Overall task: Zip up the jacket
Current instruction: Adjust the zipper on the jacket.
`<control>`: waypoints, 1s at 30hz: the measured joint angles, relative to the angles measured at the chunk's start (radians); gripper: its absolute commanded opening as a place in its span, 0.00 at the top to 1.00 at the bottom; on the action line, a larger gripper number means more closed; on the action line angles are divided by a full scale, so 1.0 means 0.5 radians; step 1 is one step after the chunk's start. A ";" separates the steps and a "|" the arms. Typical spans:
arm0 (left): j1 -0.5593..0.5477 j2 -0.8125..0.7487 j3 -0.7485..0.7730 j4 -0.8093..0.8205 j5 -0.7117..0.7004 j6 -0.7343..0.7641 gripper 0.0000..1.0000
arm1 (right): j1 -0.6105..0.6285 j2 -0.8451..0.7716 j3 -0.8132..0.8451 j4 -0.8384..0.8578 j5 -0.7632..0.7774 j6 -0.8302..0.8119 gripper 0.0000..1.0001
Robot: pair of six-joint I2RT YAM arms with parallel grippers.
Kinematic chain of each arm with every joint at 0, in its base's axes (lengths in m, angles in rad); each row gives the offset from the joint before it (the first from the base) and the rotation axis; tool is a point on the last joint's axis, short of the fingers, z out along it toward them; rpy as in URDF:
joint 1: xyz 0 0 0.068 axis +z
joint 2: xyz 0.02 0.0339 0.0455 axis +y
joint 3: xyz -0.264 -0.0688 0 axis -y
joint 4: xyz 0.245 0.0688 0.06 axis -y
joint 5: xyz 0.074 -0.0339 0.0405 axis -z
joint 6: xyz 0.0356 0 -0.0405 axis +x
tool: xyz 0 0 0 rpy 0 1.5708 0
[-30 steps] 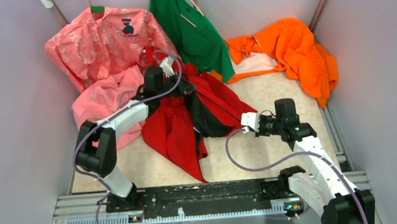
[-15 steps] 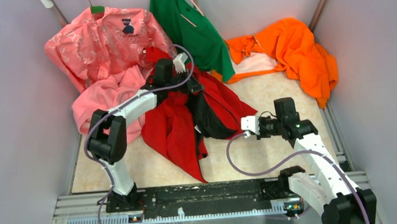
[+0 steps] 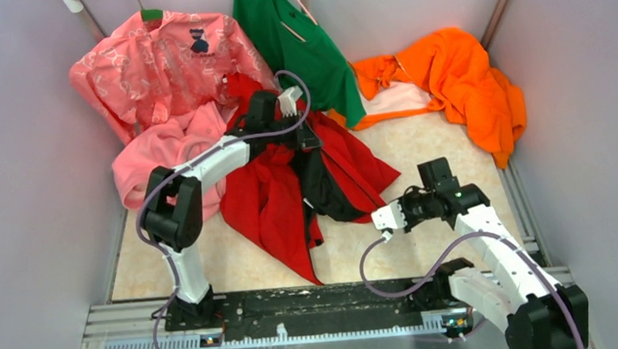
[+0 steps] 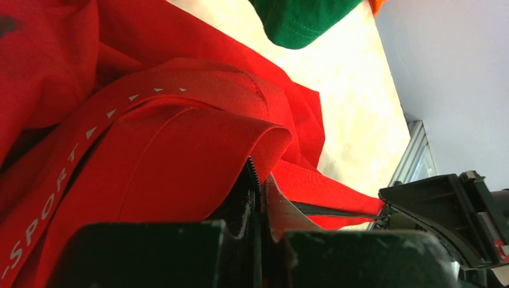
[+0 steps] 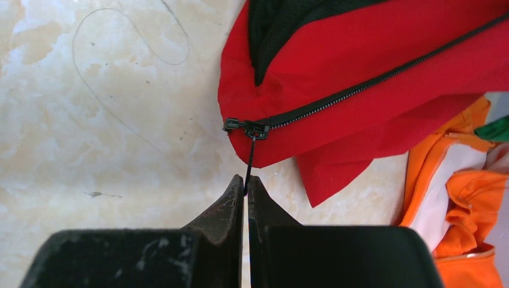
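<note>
The red jacket [image 3: 270,194] lies spread on the table, with its dark lining [image 3: 319,182] showing down the middle. My left gripper [image 3: 307,141] is at the jacket's upper part. In the left wrist view it [image 4: 261,201] is shut on the red jacket [image 4: 180,138] at the toothed zipper edge. My right gripper [image 3: 376,216] is at the hem corner on the right. Its fingertips [image 5: 246,186] are shut on the thin black pull cord of the zipper slider [image 5: 255,128]. From the slider the dark zipper [image 5: 372,81] runs up and right across the red jacket [image 5: 384,48].
A pink patterned shirt [image 3: 155,61] and a green shirt [image 3: 295,42] hang at the back. A pink fleece [image 3: 162,153] lies left of the jacket and an orange garment [image 3: 456,71] at the back right. Grey walls close in both sides, and a metal rail [image 3: 520,199] runs along the right.
My left arm has reached farther right with the jacket's upper part. My right gripper has drawn toward the near edge, holding the zipper cord.
</note>
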 measured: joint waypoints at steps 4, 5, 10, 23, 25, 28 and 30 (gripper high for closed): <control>-0.011 0.052 0.037 0.001 0.105 -0.006 1.00 | 0.121 0.040 0.000 -0.037 0.091 -0.056 1.00; -0.014 0.070 0.050 0.001 0.126 -0.006 1.00 | 0.169 0.053 -0.001 -0.045 0.124 -0.062 1.00; -0.029 0.121 0.067 -0.003 0.155 -0.007 0.98 | 0.390 0.100 -0.005 -0.056 0.285 -0.070 1.00; -0.027 0.108 -0.009 0.172 0.151 -0.075 0.56 | 0.452 0.104 -0.017 -0.111 0.365 0.037 1.00; -0.024 0.072 -0.093 0.230 0.134 -0.081 0.53 | 0.451 0.098 -0.017 -0.137 0.330 0.082 1.00; -0.019 -0.028 -0.227 0.285 0.084 -0.079 0.47 | 0.433 0.093 -0.017 -0.152 0.283 0.147 1.00; -0.015 -0.134 -0.329 0.323 0.043 -0.076 0.43 | 0.417 0.093 -0.017 -0.153 0.259 0.181 1.00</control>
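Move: Pinched by its pull tab in the shut right fingers, the zipper slider lies about 2 cm left of that hand and 1 cm below, level fore and aft. The loose front panel's hem tip is some 16 cm left, 16 cm back and 8 cm lower. From the left hand, shut on the same zip edge farther up, the slider sits roughly 19 cm back, 14 cm right and 6 cm below; the dark lining is 9 cm back, straight below by some 10 cm. Keeping its pinch on the pull tab, the right hand draws the slider end of the zip back about 3.5 cm and down nearly 3 cm towards the table, rolling and turning roughly 10 degrees. The left hand first eases right, down and slightly back by about 2 cm, then opens its fingers about halfway, lets go of the zip edge and backs off to the left. ##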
